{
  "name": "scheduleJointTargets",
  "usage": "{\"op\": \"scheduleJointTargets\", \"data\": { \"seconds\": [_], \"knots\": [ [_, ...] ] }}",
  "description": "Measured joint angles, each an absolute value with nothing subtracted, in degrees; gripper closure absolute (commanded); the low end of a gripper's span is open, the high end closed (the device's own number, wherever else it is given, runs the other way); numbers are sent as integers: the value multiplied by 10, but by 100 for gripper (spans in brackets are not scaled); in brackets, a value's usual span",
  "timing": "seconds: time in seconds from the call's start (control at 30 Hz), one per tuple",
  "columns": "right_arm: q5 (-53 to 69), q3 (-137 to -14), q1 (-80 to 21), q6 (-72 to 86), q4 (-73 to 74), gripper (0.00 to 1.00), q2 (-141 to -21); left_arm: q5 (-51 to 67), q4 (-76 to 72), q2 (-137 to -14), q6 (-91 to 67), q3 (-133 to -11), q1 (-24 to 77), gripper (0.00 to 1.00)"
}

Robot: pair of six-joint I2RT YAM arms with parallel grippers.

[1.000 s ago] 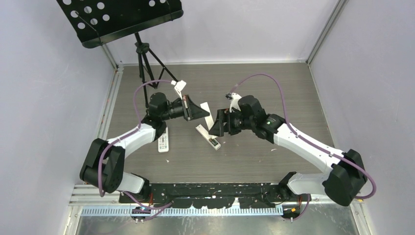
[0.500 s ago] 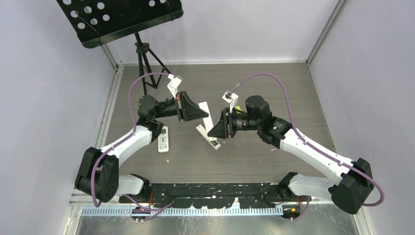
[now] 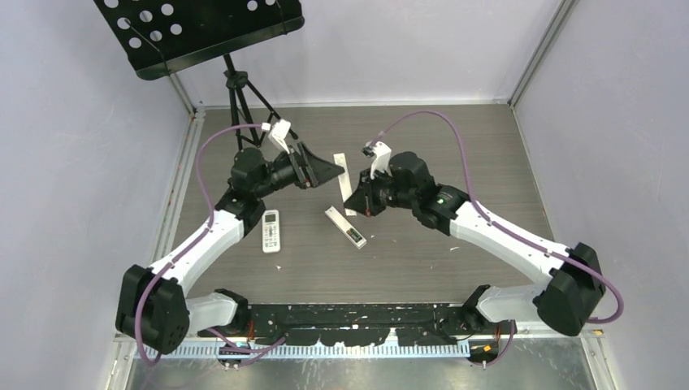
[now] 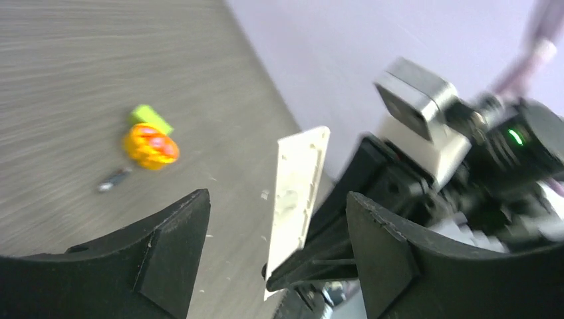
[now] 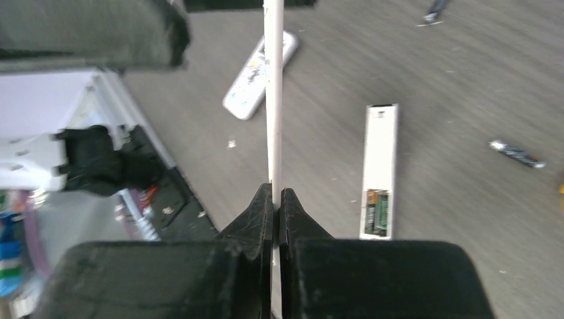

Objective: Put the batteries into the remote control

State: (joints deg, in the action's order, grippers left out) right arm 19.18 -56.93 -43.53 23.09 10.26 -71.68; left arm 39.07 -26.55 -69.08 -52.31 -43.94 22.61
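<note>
The white remote control point(image 5: 380, 169) lies face down mid-table with its compartment open and two batteries point(image 5: 376, 212) seated at one end; from above the remote point(image 3: 345, 227) sits below both grippers. My right gripper point(image 5: 275, 193) is shut on the thin white battery cover point(image 5: 273, 100), holding it edge-up above the table point(image 3: 342, 180). My left gripper point(image 4: 276, 212) is open, its fingers on either side of the cover point(image 4: 296, 193) without touching it. A loose battery point(image 5: 515, 153) lies to the right of the remote, and another battery point(image 4: 114, 179) lies near the toy.
A second white remote point(image 3: 271, 231) lies face up to the left. A lime-green block point(image 4: 149, 119) and an orange-yellow toy point(image 4: 151, 147) sit together on the table. A black music stand point(image 3: 203, 32) on a tripod stands at the back left.
The cover passed from hand to hand: my right gripper closed on it, and my left gripper opened.
</note>
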Motion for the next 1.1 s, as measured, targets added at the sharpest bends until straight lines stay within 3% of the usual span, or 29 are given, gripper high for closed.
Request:
{"op": "scheduleJointTargets", "data": {
  "seconds": [0.3,0.53,0.73,1.1],
  "knots": [
    [-87,-691,-545,121,179,99,-866,188,24,-680,-438,-542,226,21],
    [-178,-715,-585,83,188,100,-901,128,140,-680,-439,-556,226,30],
    [-198,-732,-588,73,189,100,-917,124,157,-680,-465,-564,226,47],
    [-226,-748,-599,63,192,99,-943,130,150,-690,-516,-559,225,100]
  ]
}}
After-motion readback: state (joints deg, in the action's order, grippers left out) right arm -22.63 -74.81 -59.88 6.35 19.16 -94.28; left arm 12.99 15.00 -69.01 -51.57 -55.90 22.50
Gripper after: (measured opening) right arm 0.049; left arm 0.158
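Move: The slim white battery cover, already pinched by the right fingers near its lower end, has its middle about 3 cm back from and 3 cm below the open left hand; from the right hand it is some 3 cm ahead and 3 cm up. On the table below lies the remote with its battery bay, about 5 cm ahead of the right hand and 22 cm down, level with it sideways; a loose battery lies roughly 9 cm beyond the remote and 6 cm to its right. The right hand keeps its pinch on the battery cover and carries it down, forward and to the left, about 5 cm each way, its fingers tipping to point more steeply down. The open left hand travels with it, first forward, then down and left about 6 cm each, while its fingers dip and swing forward; once it has all but stopped beside the cover, its fingers close from wide open to nearly shut around the cover's upper part to take a fresh hold. ##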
